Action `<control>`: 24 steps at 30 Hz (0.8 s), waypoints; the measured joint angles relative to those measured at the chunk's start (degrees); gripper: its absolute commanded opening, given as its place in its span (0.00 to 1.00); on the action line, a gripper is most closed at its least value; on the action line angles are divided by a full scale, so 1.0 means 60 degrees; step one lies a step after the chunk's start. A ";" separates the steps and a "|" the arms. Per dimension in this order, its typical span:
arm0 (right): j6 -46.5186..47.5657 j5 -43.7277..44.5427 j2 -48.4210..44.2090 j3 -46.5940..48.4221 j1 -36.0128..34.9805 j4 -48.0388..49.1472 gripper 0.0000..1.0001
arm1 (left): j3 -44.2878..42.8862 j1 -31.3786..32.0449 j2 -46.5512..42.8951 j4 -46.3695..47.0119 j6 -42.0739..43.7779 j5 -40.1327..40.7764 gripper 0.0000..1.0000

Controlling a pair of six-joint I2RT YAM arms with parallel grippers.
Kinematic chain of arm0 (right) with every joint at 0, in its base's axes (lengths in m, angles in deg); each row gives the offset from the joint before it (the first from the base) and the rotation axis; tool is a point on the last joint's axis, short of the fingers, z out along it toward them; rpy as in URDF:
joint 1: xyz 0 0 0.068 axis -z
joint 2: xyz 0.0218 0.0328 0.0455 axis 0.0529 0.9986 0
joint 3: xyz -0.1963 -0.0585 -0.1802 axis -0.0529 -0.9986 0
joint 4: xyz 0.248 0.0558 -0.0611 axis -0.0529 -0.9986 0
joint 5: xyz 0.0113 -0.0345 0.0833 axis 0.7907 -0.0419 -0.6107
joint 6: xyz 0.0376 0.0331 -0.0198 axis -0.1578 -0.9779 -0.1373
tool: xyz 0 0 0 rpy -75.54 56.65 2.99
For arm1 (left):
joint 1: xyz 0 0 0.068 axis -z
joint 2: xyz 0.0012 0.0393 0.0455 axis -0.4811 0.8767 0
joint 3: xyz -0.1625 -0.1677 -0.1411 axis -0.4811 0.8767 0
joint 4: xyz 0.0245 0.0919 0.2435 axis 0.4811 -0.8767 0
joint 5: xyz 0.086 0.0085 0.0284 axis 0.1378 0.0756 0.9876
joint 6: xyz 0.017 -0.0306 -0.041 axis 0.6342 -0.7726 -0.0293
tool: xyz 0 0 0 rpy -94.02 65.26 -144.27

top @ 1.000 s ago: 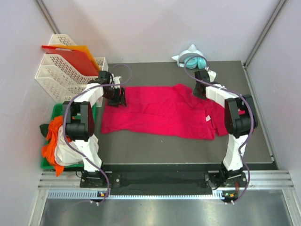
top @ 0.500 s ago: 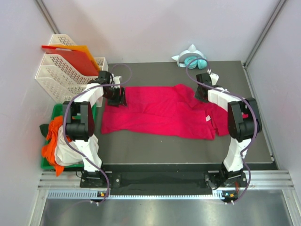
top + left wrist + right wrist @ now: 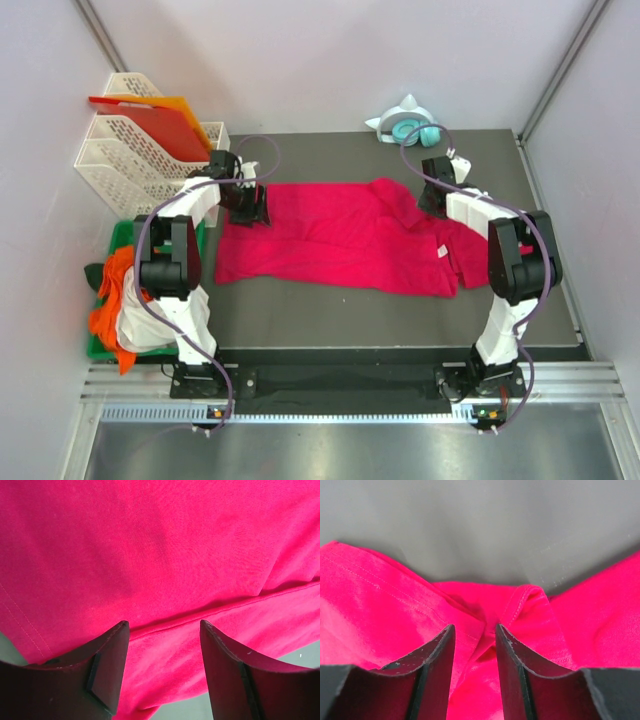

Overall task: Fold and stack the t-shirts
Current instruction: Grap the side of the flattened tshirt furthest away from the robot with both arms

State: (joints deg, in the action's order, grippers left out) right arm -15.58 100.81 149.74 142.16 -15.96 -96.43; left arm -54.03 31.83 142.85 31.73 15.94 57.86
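Note:
One crimson-pink t-shirt [image 3: 340, 240] lies spread lengthwise across the dark table, with its small white neck label [image 3: 441, 252] near the right end. My left gripper [image 3: 255, 212] hovers over the shirt's far left corner. In the left wrist view its jaws [image 3: 164, 625] stand wide open above a hem fold of the shirt [image 3: 160, 555]. My right gripper [image 3: 432, 205] sits at the shirt's far right edge. Its jaws [image 3: 475, 627] are narrowly open, straddling a bunched seam of the shirt [image 3: 380, 600] without pinching it.
White mesh trays [image 3: 130, 160] holding red-orange plastic sheets [image 3: 150, 118] stand at the far left. A green bin [image 3: 120, 235] with orange and white cloth [image 3: 115, 300] sits at the left edge. Teal headphones [image 3: 412, 130] lie at the back. Bare grey mat [image 3: 320, 315] lies in front of the shirt.
My right arm has shifted a little to the right along the shirt's far edge. The left arm and the shirt have stayed put.

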 measured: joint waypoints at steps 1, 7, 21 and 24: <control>-0.0004 -0.0004 0.0004 0.0000 -0.0004 0.0000 0.38 | 0.0000 0.0004 0.0000 0.0004 0.0000 0.0000 0.63; -0.0004 -0.0095 0.0430 0.0022 -0.0004 0.0004 0.38 | 0.0000 0.0007 0.0000 0.0004 0.0000 0.0004 0.63; 0.0087 -0.0255 0.0871 0.0386 0.0015 -0.0066 0.04 | 0.0000 0.0007 0.0004 0.0015 0.0000 0.0004 0.63; 0.0095 -0.0255 0.0871 0.0382 0.0015 -0.0055 0.00 | 0.0000 0.0007 0.0004 0.0033 0.0000 0.0004 0.63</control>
State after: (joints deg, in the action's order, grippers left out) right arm -15.01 99.28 154.97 144.46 -15.87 -96.76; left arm -54.03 31.87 142.87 31.93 15.94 57.88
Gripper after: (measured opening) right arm 0.045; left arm 0.633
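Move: The t-shirt's bunched far-right edge lies almost straight below the right hand, some 3 cm down. Its white tag is about 10 cm back and 3 cm right of the hand; the second red shirt's middle is roughly 9 cm back and 16 cm right, and the headphones about 21 cm ahead and 4 cm left. From the left hand, that edge is about level and 42 cm to the right, 3 cm lower. The right hand sinks about 3 cm onto the t-shirt's far-right edge, then closes its fingers, pinching the cloth. ##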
